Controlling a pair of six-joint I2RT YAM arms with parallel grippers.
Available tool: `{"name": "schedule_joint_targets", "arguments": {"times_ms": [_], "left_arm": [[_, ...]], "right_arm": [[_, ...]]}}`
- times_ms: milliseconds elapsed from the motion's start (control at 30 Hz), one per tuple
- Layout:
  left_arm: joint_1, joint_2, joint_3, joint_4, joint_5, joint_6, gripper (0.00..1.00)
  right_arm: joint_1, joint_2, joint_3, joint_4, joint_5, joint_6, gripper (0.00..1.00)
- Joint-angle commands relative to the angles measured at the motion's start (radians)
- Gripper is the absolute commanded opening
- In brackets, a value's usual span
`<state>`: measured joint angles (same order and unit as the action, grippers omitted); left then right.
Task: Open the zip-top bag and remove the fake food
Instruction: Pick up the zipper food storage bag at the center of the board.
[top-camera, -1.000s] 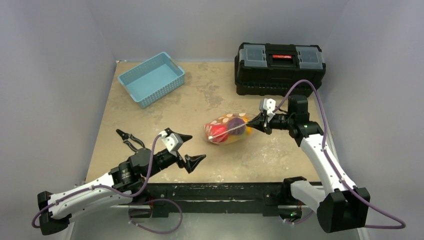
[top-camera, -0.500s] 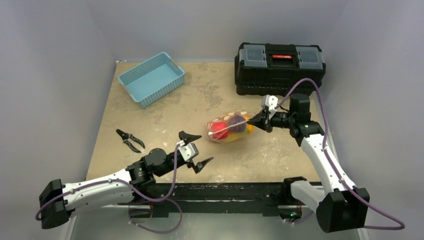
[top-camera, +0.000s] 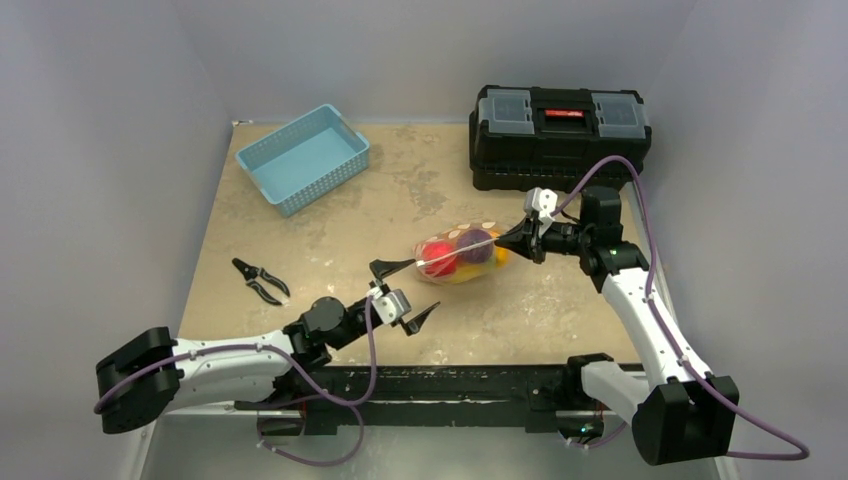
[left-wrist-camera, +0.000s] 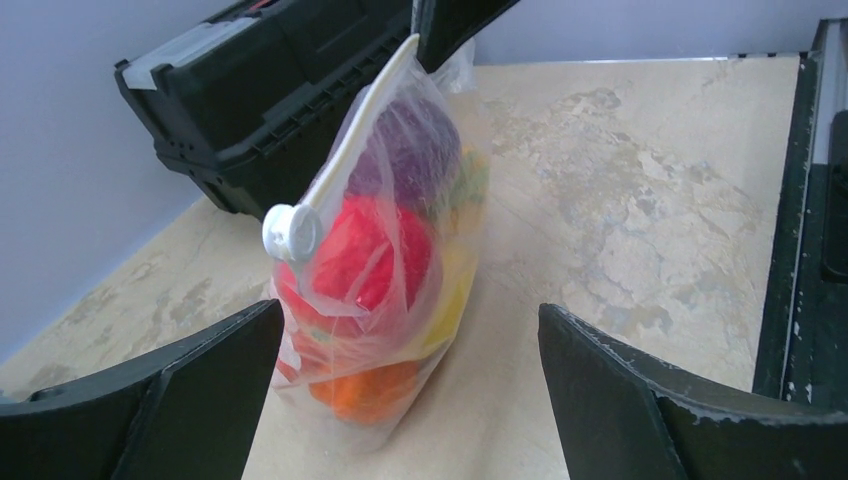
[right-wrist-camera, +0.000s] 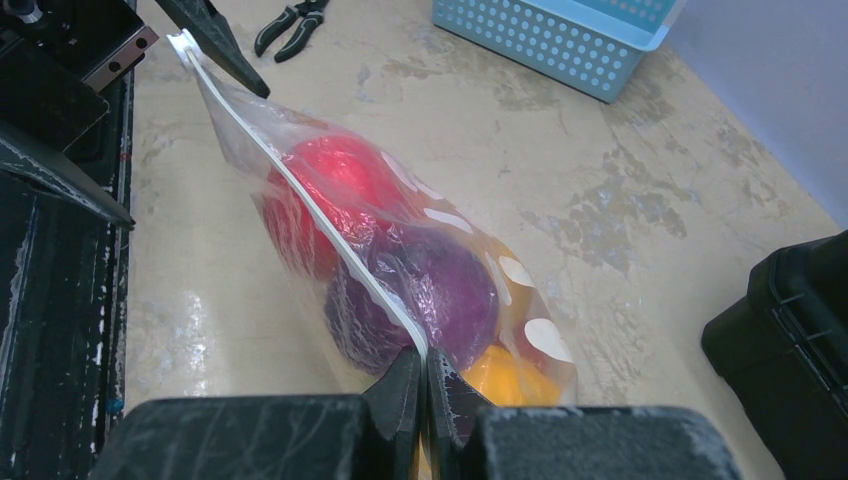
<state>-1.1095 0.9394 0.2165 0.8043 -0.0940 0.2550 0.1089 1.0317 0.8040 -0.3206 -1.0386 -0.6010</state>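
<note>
The zip-top bag (top-camera: 458, 256) stands on edge mid-table, clear with white dots, its white zip strip (right-wrist-camera: 300, 205) running along the top. The fake food shows through it: a red piece (right-wrist-camera: 335, 175), a purple piece (right-wrist-camera: 440, 285) and an orange-yellow piece (right-wrist-camera: 505, 378). My right gripper (top-camera: 520, 242) is shut on the strip's right end (right-wrist-camera: 422, 365). My left gripper (top-camera: 405, 290) stands wide open just short of the bag's left end. The white slider (left-wrist-camera: 290, 232) sits at that end, above and ahead of the open jaws (left-wrist-camera: 408, 330). Neither left finger touches the bag.
A black toolbox (top-camera: 560, 135) sits at the back right, close behind the bag. A light-blue perforated basket (top-camera: 303, 157) is at the back left. Black pliers (top-camera: 260, 280) lie on the table's left, beside the left arm.
My left arm has swung right and forward, bringing its open gripper up to the bag's left end. The right gripper still pinches the zip strip, and the bag stands slightly more upright.
</note>
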Motion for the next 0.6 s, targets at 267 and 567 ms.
{"name": "schedule_joint_targets", "arguments": {"times_ms": [267, 567], "left_arm": [[-0.004, 0.173, 0.023, 0.398, -0.087, -0.01, 0.73], [0.006, 0.324, 0.02, 0.615, -0.108, -0.066, 0.57]], "right_arm": [[-0.005, -0.013, 0.011, 0.042, -0.032, 0.017, 0.0], [-0.006, -0.014, 0.009, 0.041, -0.037, 0.015, 0.0]]}}
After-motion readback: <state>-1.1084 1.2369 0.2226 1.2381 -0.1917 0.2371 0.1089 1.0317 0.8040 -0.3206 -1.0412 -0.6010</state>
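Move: The bag's white zip slider is about 4 cm ahead of the left hand, 1 cm to its left and 2 cm higher. Inside the hanging bag, the red pepper lies roughly 5 cm ahead, 4 cm right and 5 cm below that hand; the purple vegetable is some 7 cm ahead, 11 cm right and 6 cm below it. From the right hand, already pinching the zip's other end, the slider is about 15 cm left, 5 cm back and slightly lower. Left hand eases 2.5 cm forward, slightly right and up towards the slider, fingers part-closing, as right still holds. ##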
